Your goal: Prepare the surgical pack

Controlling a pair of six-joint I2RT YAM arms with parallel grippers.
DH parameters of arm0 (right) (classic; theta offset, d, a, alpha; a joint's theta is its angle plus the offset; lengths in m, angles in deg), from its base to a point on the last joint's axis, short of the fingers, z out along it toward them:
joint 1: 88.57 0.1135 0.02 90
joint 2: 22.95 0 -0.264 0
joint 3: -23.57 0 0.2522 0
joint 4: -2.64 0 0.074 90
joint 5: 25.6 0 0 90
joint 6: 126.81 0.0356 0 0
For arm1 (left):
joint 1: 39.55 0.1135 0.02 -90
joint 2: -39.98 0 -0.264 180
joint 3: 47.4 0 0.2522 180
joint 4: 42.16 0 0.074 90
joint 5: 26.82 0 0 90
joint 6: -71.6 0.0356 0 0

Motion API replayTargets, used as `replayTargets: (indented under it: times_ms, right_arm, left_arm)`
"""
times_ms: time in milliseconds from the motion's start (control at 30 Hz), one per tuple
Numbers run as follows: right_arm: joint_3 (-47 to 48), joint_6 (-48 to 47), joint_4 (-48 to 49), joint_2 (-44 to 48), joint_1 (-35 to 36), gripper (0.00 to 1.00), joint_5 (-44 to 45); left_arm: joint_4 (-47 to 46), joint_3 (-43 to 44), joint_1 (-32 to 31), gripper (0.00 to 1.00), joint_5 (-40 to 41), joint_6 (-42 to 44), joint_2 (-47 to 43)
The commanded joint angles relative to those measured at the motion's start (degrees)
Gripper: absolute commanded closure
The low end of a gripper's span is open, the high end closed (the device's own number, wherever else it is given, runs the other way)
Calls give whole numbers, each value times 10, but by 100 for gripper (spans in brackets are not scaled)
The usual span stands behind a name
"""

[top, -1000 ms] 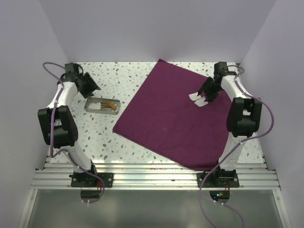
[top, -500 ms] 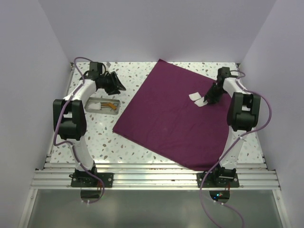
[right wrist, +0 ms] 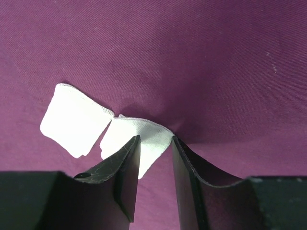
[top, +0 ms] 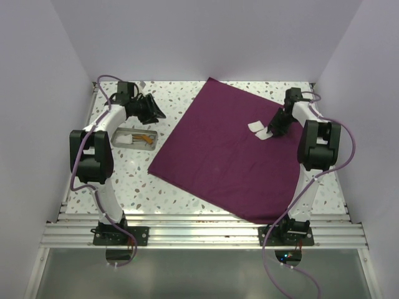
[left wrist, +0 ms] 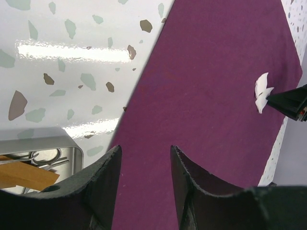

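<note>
The surgical pack's plum-purple cloth (top: pixel 224 162) lies spread flat on the table. Two small white gauze squares (top: pixel 255 126) rest on its far right part. My right gripper (top: pixel 273 129) presses down there, closing on the corner of one gauze piece (right wrist: pixel 144 130), which arches between the fingers; the cloth (right wrist: pixel 201 57) puckers around it. The other gauze square (right wrist: pixel 74 120) lies loose beside it. My left gripper (top: pixel 156 113) hovers open and empty over the table just left of the cloth. A small metal tray (top: pixel 118 132) with instruments (top: pixel 144 138) sits left of the cloth.
The speckled tabletop (top: pixel 124 180) is bounded by lilac walls on three sides and a metal rail (top: pixel 199 230) at the near edge. In the left wrist view the tray's rim (left wrist: pixel 43 142) shows at lower left and the right gripper's tip (left wrist: pixel 288 101) at the far right.
The left arm swung from the far left corner rightward, toward the cloth's edge. The right gripper came down and is closing on the gauze. Little has moved in the last half second.
</note>
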Motion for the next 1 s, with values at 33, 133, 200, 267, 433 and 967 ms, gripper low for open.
replayTargets:
  times_ms: [33,133,200,267,433,967]
  right_arm:
    - [7,2,10,-8,-1,66,19]
    - [11,2,10,-15,-2,69,19]
    - [23,3,4,-21,-1,71,17]
    - [33,3,-4,-29,-1,74,15]
    - [28,5,5,-17,-2,83,8]
    - [31,28,-23,47,0,100,10]
  left_arm:
    - [-20,2,3,51,-13,-1,-3]
    - [-20,1,2,51,-13,0,-5]
    - [-20,0,2,51,-13,1,-6]
    - [-20,-1,2,51,-14,1,-6]
    - [-25,-5,2,51,-19,1,-8]
    - [-29,-18,2,51,-28,5,-14]
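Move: Just to the left of the right hand, about 3 cm off and 1 cm nearer the base, lies the middle of the gauze pad it is about to take, some 2 cm below. The other gauze pad almost touches it at a corner, roughly 8 cm left and 2 cm ahead of the right hand, just as low. From the left hand, the first pad lies about 50 cm right, 2 cm back and 11 cm lower. Closing from about a third open to fully shut, the right fingers pinch the right-hand corner of the nearer gauze pad, down at the cloth. The hand itself all but stays where it is, creeping only about half a centimetre forward, fingers still pointing steeply down and the wrist unturned. ##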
